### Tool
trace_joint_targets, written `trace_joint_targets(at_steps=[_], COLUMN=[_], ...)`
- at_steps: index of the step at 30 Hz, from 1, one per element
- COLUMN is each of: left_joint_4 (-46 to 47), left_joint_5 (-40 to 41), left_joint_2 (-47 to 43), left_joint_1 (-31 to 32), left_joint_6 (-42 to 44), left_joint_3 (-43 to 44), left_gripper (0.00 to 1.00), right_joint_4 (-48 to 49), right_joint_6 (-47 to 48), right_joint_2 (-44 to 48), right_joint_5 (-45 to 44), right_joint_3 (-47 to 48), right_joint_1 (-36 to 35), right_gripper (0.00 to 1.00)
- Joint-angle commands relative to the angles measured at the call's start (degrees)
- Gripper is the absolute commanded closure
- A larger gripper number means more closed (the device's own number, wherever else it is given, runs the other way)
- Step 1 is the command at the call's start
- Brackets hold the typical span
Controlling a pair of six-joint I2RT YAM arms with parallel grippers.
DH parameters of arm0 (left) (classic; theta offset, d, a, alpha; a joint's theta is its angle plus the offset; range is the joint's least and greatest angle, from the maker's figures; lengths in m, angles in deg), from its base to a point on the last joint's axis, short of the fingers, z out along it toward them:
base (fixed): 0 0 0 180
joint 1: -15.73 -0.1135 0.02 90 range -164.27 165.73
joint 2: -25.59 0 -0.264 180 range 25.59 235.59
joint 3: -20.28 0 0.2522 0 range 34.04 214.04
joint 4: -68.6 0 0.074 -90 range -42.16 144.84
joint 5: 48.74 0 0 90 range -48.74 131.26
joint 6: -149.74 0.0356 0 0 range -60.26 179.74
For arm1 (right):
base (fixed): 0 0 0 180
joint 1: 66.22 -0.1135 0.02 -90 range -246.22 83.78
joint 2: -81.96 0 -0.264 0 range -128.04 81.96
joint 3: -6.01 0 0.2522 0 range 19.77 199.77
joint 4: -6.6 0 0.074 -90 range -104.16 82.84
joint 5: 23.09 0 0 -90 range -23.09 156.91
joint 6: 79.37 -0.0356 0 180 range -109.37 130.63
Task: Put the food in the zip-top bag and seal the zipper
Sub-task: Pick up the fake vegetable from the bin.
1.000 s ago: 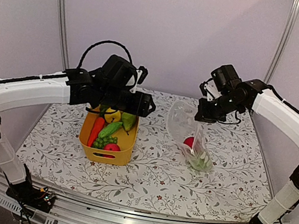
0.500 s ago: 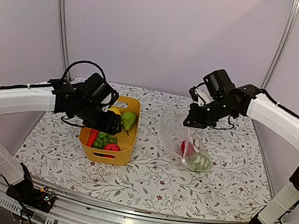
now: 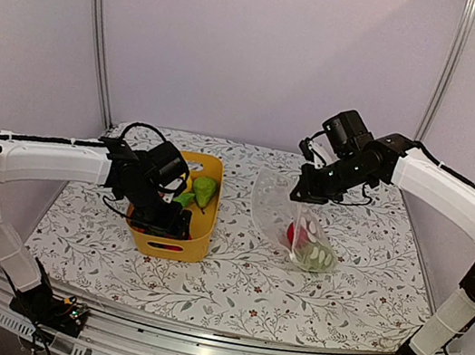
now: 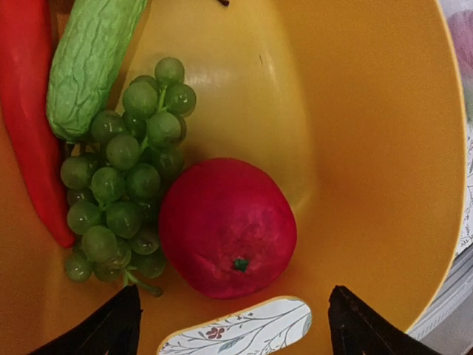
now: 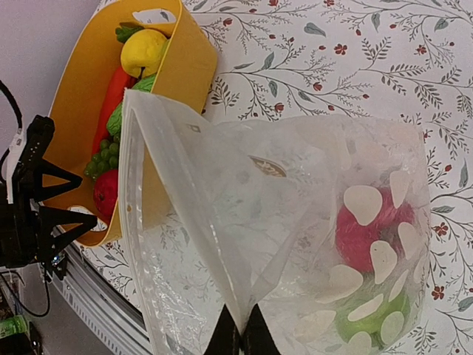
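Note:
My left gripper (image 3: pixel 170 223) is open and low inside the yellow tub (image 3: pixel 199 246). In the left wrist view the left gripper (image 4: pixel 236 333) has its jaws spread wide on either side of a red round fruit (image 4: pixel 228 225), just short of it. Beside the fruit lie a green bumpy cluster (image 4: pixel 118 185), a green cucumber (image 4: pixel 89 59) and a long orange-red piece (image 4: pixel 26 126). My right gripper (image 3: pixel 305 189) is shut on the mouth edge of the dotted zip-top bag (image 3: pixel 280 205) and holds it up, open. The right gripper (image 5: pixel 241 337) pinches one wall. The zipper (image 5: pixel 134 237) runs along the mouth. A red piece (image 5: pixel 362 229) and a green leafy piece (image 5: pixel 369 318) lie in the bag's bottom.
The tub (image 5: pixel 177 66) stands left of the bag on the flowered tablecloth (image 3: pixel 236 288). A yellow lemon-like piece (image 5: pixel 144 52) and a green pear-like piece (image 3: pixel 204 192) sit at its far end. A slot handle (image 4: pixel 236 329) is cut in its near wall. Metal posts stand behind.
My left gripper has come down from above the tub's far end into its near end. The right gripper shifted the bag a little left, then held still.

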Motion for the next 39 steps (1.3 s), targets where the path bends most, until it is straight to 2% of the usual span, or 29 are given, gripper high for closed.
trace_joint_targets(at_steps=[1, 8, 13, 19, 27, 33, 39], left_joint_4=[1.7, 2.7, 1.0, -2.6, -5.8, -0.5, 13.7], left_joint_5=[-2.0, -2.3, -2.0, 2.9, 8.9, 9.6, 8.9], left_joint_2=[3.5, 9.5, 12.7, 11.1, 7.2, 3.5, -0.8], left_joint_1=[-0.2, 0.0, -0.1, -0.1, -0.2, 0.0, 2.1], left_joint_6=[-1.4, -0.5, 0.9, 3.1, 5.0, 6.8, 9.1], left_joint_3=[-1.1, 1.9, 5.2, 11.1, 19.9, 24.3, 23.3], left_gripper=[0.12, 0.14, 0.26, 0.43, 0.47, 0.48, 0.50], right_joint_4=[0.0, -0.5, -0.3, -2.8, -5.6, -5.3, -5.2], right_joint_6=[1.1, 1.5, 1.2, 2.1, 2.3, 1.6, 1.6], right_joint_2=[-1.4, -2.1, -2.0, -1.8, -1.2, -1.4, -2.0], right_joint_5=[0.8, 0.8, 0.5, -0.9, -2.2, -1.4, -1.1], right_joint_3=[0.3, 1.4, 1.5, 4.5, 8.3, 8.6, 9.3], right_joint_1=[-0.2, -0.2, -0.2, 0.4, 0.7, 0.7, 0.7], right_gripper=[1.00, 1.00, 1.00, 1.00, 1.00, 1.00, 1.00])
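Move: The red tomato sits in the near end of the bin, about 5 cm below the left hand, 1 cm ahead and 2 cm to its right. From that hand, the green grapes lie 3 cm ahead and 2 cm left, the green cucumber 8 cm ahead and 1 cm left, and the red carrot 7 cm ahead and 6 cm left. From the right hand, the tomato is roughly 27 cm left, 7 cm back and 16 cm lower. Straight down at first, about 5 cm, the left hand takes its already wide-open fingers around the red tomato in the bin and closes them on its sides. It then lifts some 19 cm, also drawing forward and slightly right, the fingers tipping forward about 25 degrees. The right hand keeps its pinch on the bag's rim and dips slightly before raising it 3 to 4 cm. ##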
